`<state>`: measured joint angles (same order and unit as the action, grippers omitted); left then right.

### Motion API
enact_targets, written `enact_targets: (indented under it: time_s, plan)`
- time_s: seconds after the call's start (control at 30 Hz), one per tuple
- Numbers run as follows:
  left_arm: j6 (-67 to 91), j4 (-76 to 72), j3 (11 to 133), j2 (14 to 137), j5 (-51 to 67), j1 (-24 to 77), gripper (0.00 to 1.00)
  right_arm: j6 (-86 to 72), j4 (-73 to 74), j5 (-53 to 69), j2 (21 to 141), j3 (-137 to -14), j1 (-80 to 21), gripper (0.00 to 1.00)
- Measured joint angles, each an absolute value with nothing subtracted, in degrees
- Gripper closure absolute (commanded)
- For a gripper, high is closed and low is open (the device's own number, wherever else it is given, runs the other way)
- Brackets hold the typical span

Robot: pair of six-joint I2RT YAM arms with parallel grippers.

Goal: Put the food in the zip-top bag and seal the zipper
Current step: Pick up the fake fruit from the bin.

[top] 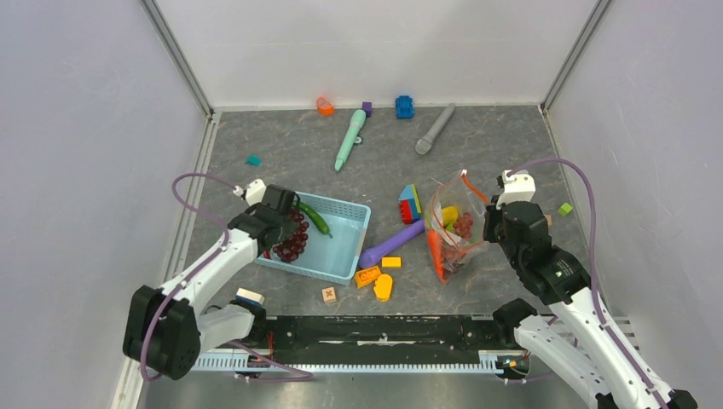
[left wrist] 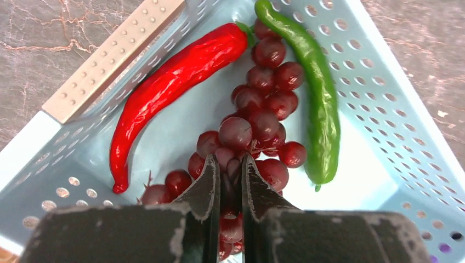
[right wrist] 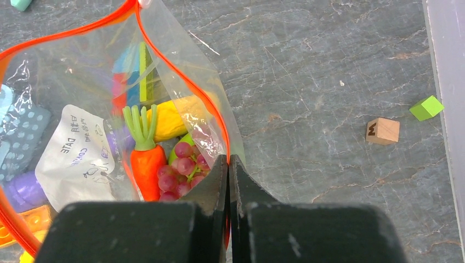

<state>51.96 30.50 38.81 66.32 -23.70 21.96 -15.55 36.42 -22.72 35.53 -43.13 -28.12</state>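
Note:
A dark red grape bunch (left wrist: 263, 118) lies in the light-blue mesh basket (left wrist: 395, 126), between a red chilli (left wrist: 170, 93) and a long green vegetable (left wrist: 323, 109). My left gripper (left wrist: 230, 164) is down in the basket, its fingers pinched on grapes at the near end of the bunch. The clear zip-top bag (right wrist: 82, 148) stands open to the right. It holds an orange carrot (right wrist: 145, 164), a grape bunch (right wrist: 181, 170) and a yellow piece (right wrist: 170, 120). My right gripper (right wrist: 228, 161) is shut on the bag's mouth edge, with the orange-red zipper (right wrist: 181, 71) running between its fingers.
A purple cylinder (top: 390, 244) and coloured blocks (top: 410, 204) lie between basket and bag, with orange and yellow pieces (top: 375, 277) nearer me. A teal pen (top: 349, 139) and grey microphone (top: 435, 129) lie at the back. A wooden cube (right wrist: 383, 131) and green cube (right wrist: 427, 107) sit right of the bag.

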Motion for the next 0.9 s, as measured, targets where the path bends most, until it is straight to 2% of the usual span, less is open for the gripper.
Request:
enact_targets:
  time_s: [0.57,0.9]
  plan:
    - [49.8,32.8,39.9,44.1,-15.8,22.0,0.98,-15.5,36.4,-22.7,35.2,-43.1,-28.1,1.00]
    - [46.6,22.7,45.7,45.3,-3.5,22.0,0.98,-15.1,36.4,-22.0,35.2,-43.1,-28.1,1.00]
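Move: The left hand, its fingers shut on the dark grapes low in the bin, has the zip-top bag about 40 cm to its right and level with it fore and aft. Nearer lies the green chili, some 7 cm right and 4 cm ahead; the purple stick lies about 25 cm right, the block stack about 30 cm right and 8 cm ahead. From the right hand the bag's middle lies 6 cm left, 3 cm ahead and 12 cm down. Keeping its pinch on the dark grapes, the left hand lifts them some 17 cm out of the bin, at first almost straight up, then also veering about 7 cm right towards the bag. Its fingers swing up from steeply down as the wrist rolls left side down and turns clockwise. The right hand stays in place, still pinching the bag's edge. ##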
